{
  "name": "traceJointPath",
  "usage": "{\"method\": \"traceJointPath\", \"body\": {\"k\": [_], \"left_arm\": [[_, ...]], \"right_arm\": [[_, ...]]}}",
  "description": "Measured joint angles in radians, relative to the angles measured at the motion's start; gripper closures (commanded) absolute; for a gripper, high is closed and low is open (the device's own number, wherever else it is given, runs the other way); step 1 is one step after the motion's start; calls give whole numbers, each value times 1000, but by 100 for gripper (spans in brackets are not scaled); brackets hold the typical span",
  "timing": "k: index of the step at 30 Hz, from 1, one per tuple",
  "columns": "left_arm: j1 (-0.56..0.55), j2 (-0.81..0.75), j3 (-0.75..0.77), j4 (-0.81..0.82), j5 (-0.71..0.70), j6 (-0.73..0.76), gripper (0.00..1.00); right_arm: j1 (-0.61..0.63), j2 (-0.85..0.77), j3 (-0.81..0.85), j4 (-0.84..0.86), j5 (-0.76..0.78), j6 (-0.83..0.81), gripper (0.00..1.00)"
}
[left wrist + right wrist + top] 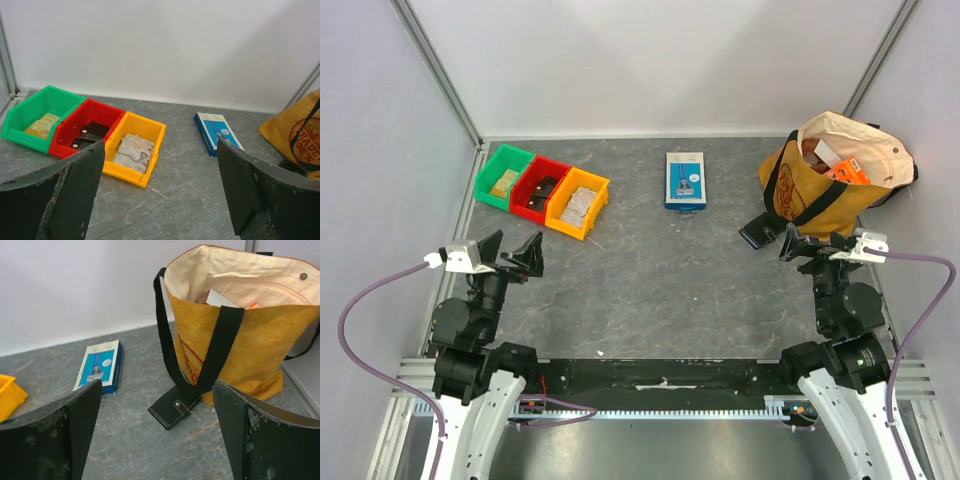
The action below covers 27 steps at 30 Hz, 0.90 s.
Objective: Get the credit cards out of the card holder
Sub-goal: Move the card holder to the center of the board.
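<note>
The card holder [175,410] is a black wallet closed by a snap tab. It lies flat at the foot of the tote bag, partly under the bag's black strap. From above, the card holder [757,233] shows just left of the bag. The credit cards inside it are hidden. My right gripper [157,387] hovers open a short way in front of the holder, nothing between its fingers. My left gripper [160,145] is open and empty over the table's left side, facing the bins. In the top view both the left gripper [512,248] and the right gripper [815,245] stand near their bases.
A yellow tote bag [830,180] with items inside stands at the back right. A blue-and-white box [685,180] lies flat at the back middle. At the back left, a green bin [22,135], a red bin [70,125] and a yellow bin [125,172] each hold loose cards.
</note>
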Motion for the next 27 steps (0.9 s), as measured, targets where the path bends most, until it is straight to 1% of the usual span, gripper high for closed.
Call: {"method": "traceJointPath", "body": {"k": [5, 11, 17, 27], "left_arm": [[0, -32, -13, 1, -13, -22, 1], [0, -35, -16, 0, -26, -35, 1], [-1, -43, -19, 0, -26, -42, 1], [-3, -60, -26, 0, -30, -42, 1]], "right_arm": [[0, 86, 53, -29, -76, 5, 2], [0, 240, 68, -43, -98, 114, 2], [2, 492, 93, -63, -55, 235, 2], [5, 947, 215, -64, 131, 378, 2]]}}
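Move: The card holder lies on the board about 18 cm straight ahead of my open right hand and roughly 29 cm below it, one end tucked under the bag's strap. The yellow bag stands some 8 cm beyond the holder and 14 cm to the right of it; the blue box lies about 13 cm farther out than the holder and 21 cm to the left of it. From my left hand the card holder is some 60 cm to the right, 19 cm ahead and 31 cm down. I send my empty right hand down and forward towards the card holder, starting with a short level swing to the left and then diving: about 16 cm down and 11 cm forward in all. On the way I tip the fingers down by some 40 degrees and, late on, turn the hand a little clockwise, keeping them wide open and stopping short of any contact. ##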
